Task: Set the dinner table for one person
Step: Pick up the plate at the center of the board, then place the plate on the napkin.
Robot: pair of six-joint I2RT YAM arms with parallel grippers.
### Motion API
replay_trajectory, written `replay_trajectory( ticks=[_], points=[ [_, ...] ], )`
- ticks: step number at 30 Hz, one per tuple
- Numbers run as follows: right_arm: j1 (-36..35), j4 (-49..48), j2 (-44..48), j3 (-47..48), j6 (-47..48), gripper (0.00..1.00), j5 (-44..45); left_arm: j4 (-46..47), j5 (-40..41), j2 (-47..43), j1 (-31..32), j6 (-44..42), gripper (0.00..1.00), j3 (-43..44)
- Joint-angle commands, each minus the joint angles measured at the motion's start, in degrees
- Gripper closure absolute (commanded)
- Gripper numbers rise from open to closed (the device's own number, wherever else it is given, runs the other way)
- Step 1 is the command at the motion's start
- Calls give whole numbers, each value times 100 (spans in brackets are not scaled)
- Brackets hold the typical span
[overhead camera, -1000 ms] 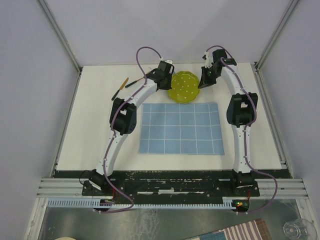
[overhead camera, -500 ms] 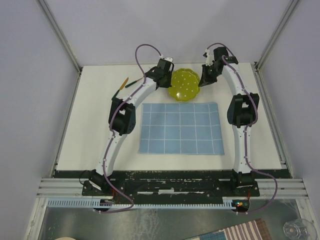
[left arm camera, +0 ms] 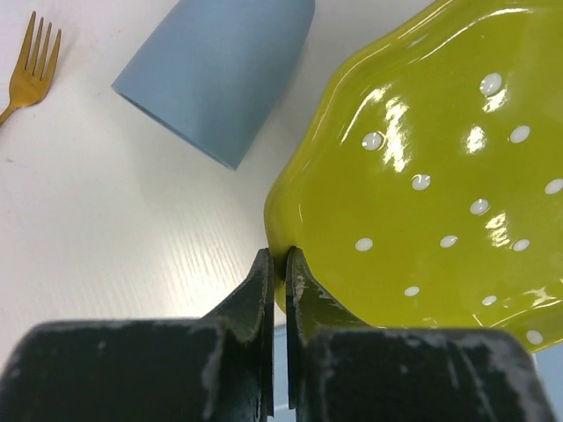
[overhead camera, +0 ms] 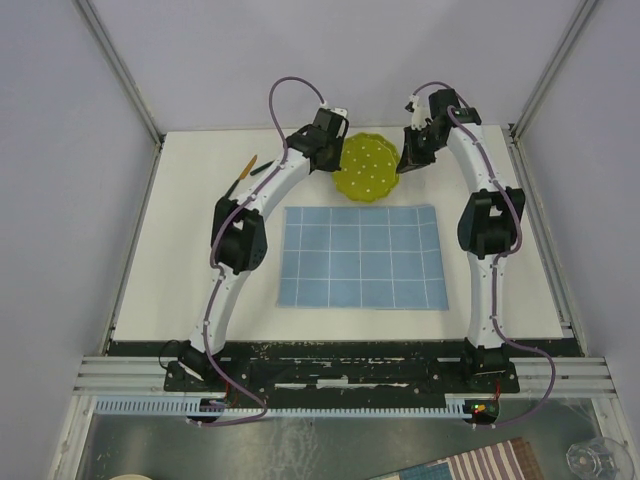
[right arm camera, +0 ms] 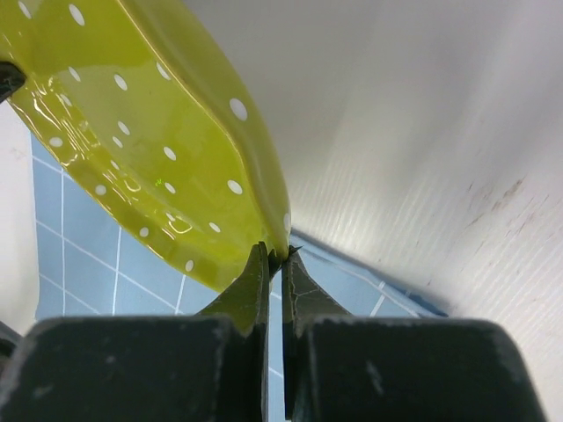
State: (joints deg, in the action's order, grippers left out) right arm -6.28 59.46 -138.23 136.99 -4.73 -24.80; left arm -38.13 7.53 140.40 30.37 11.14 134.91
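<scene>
A yellow-green plate with white dots (overhead camera: pixel 367 172) hangs between both arms over the far middle of the dinner table (overhead camera: pixel 170 270). My left gripper (overhead camera: pixel 335 160) is shut on the plate's left rim; in the left wrist view the fingertips (left arm camera: pixel 279 259) pinch the plate (left arm camera: pixel 422 176) at its edge. My right gripper (overhead camera: pixel 403 165) is shut on the opposite rim. The right wrist view shows that gripper (right arm camera: pixel 274 255) clamping the tilted plate (right arm camera: pixel 149 149) above the light-blue cloth (right arm camera: pixel 97 264).
A light-blue cloth with a white grid (overhead camera: pixel 362 257) lies in the table's middle, just nearer than the plate. A blue cup (left arm camera: pixel 220 70) lies on its side left of the plate. A gold fork (left arm camera: pixel 31 53) and a dark utensil (overhead camera: pixel 264 167) lie at the far left.
Both arms have risen a little, lifting the plate higher. Both grips are unchanged.
</scene>
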Motion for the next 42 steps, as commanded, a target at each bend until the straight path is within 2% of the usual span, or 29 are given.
replay_trajectory(
  ticks=[1, 15, 27, 38, 42],
  points=[
    [-390, 351, 739, -177, 370, 98, -841, 362, -157, -848, 253, -302, 97, 77],
    [-640, 599, 910, -569, 389, 98, -1058, -25, -374, -959, 603, 0, 97, 76],
    [-957, 1017, 1484, -1448, 877, 98, -1167, -322, -549, -1451, 974, 82, 97, -856],
    [-1084, 1106, 2198, -2972, 1350, 98, -1011, -344, -566, -1866, 1032, 23, 97, -1738],
    [-1101, 1100, 2173, -3059, 1364, 98, -1019, -363, -594, -1918, 1075, 31, 97, -1773]
  ],
)
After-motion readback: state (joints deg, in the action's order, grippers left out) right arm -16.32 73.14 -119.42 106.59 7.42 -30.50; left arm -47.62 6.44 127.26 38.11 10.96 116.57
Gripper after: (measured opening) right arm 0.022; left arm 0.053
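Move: Both grippers already hold the plate by opposite rims, clear of the table. Its middle is about 11 cm right and 1 cm ahead of the left hand, and 10 cm left and 1 cm ahead of the right. The tablecloth's middle lies some 28 cm back from both, about 11 cm right of the left hand, 10 cm left of the right, 9 cm below. From the left hand, the cup is roughly 11 cm ahead and 1 cm left, the fork 7 cm ahead and 20 cm left. Lift both grippers a centimetre or two with the plate, then draw them back towards the robot over the tablecloth: the left about 12 cm, sinking slightly and tipping its fingers down, the right faster, about 19 cm, bearing left late and turning counter-clockwise while its fingers tip down. The right fingers come off the rim at the end; the left fingers stay shut at theirs. ##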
